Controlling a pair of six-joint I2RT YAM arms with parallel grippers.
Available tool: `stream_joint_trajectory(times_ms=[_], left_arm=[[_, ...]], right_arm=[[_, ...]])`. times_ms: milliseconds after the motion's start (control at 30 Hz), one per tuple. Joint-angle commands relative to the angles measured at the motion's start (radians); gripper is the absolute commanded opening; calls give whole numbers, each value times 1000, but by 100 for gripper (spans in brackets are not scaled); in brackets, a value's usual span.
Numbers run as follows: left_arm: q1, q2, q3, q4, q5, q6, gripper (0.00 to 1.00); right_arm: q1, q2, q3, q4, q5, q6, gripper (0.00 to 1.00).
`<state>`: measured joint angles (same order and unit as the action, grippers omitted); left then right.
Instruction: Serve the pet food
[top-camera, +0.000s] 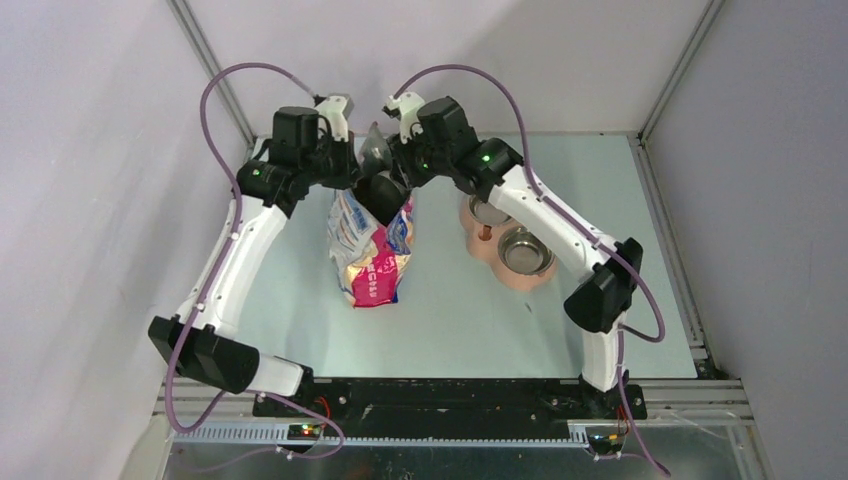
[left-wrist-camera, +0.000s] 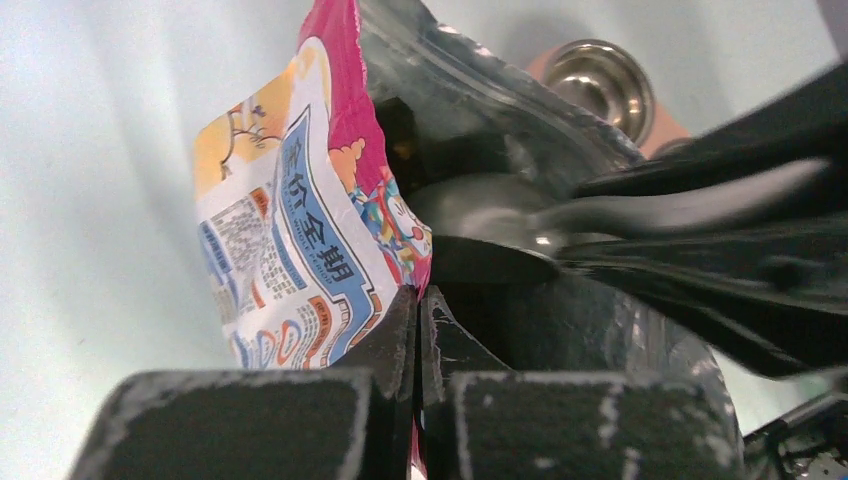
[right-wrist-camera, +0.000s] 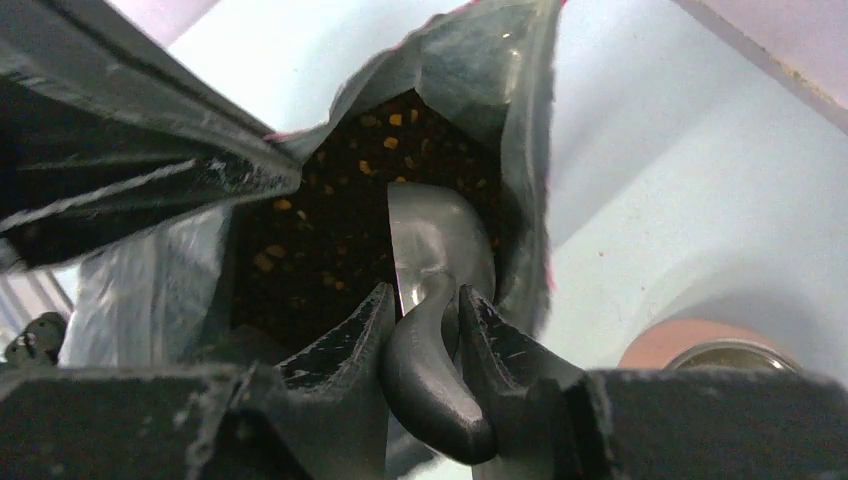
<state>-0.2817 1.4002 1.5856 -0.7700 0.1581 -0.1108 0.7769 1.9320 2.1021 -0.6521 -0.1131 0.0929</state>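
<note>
The printed bag (top-camera: 370, 250) stands left of the table's middle, its mouth open. My left gripper (left-wrist-camera: 418, 305) is shut on the bag's pink rim (left-wrist-camera: 345, 120), holding it up. My right gripper (right-wrist-camera: 425, 305) is shut on the grey metal scoop's handle (right-wrist-camera: 430, 370). The scoop's bowl (right-wrist-camera: 437, 240) is inside the bag's mouth, over the dark brown kibble (right-wrist-camera: 330, 220). From the left wrist view the scoop (left-wrist-camera: 500, 215) reaches into the bag from the right. The scoop's bowl looks empty. Both grippers meet above the bag (top-camera: 380, 165).
Two steel bowls in a copper-coloured stand (top-camera: 508, 245) sit right of the bag, under my right arm; one bowl (left-wrist-camera: 600, 85) shows beyond the bag, and the stand's edge (right-wrist-camera: 700, 345) shows at lower right. Walls close in at back and sides.
</note>
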Motion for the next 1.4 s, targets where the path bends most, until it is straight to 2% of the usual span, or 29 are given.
stream_joint_trajectory(times_ms=[0,200,367,733,867,1000,1233,1367], left_arm=[[-69,10,40,130,107,-73,0],[-102,15,65,130,108,-91,0],[-106,26,70,127,104,-88,0],[-105,13,42,109,52,-19,0],[-105,12,39,109,43,-5,0],[-104,13,37,101,22,27,0],[-97,10,49,81,-11,101,0],[-97,4,55,54,-31,179,0]], right_arm=[[-16,38,28,1,64,-35,0],[-49,100,61,10,129,-11,0],[-44,133,13,4,154,-23,0],[1,110,-160,-98,-268,79,0],[0,81,-205,-66,-474,148,0],[-23,55,-235,40,-673,304,0],[-39,43,-191,128,-834,437,0],[-69,12,-185,137,-866,465,0]])
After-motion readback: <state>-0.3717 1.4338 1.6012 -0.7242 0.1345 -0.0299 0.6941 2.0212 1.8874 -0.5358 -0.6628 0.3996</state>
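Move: The right hand already holds the scoop by its handle in the open mouth of the bag. The pet food inside lies about 7 cm to its left, 2 cm back and 17 cm below. The two-bowl feeder is about 22 cm to the right, some 1 cm ahead and 26 cm lower. For the left hand, which pinches the bag's left rim, the food lies about 3 cm right, 2 cm back and 17 cm down. The scoop's blade comes into contact with the pet food as the right hand, grip kept, pushes about 11 cm down into the bag, first edging forward, then drawing back; it ends rising slightly while still pulling back and left, the wrist tipping fingers-down some 35 degrees. The left hand keeps its pinch and carries the rim about 4 cm right, towards the right hand, later easing slightly back. ##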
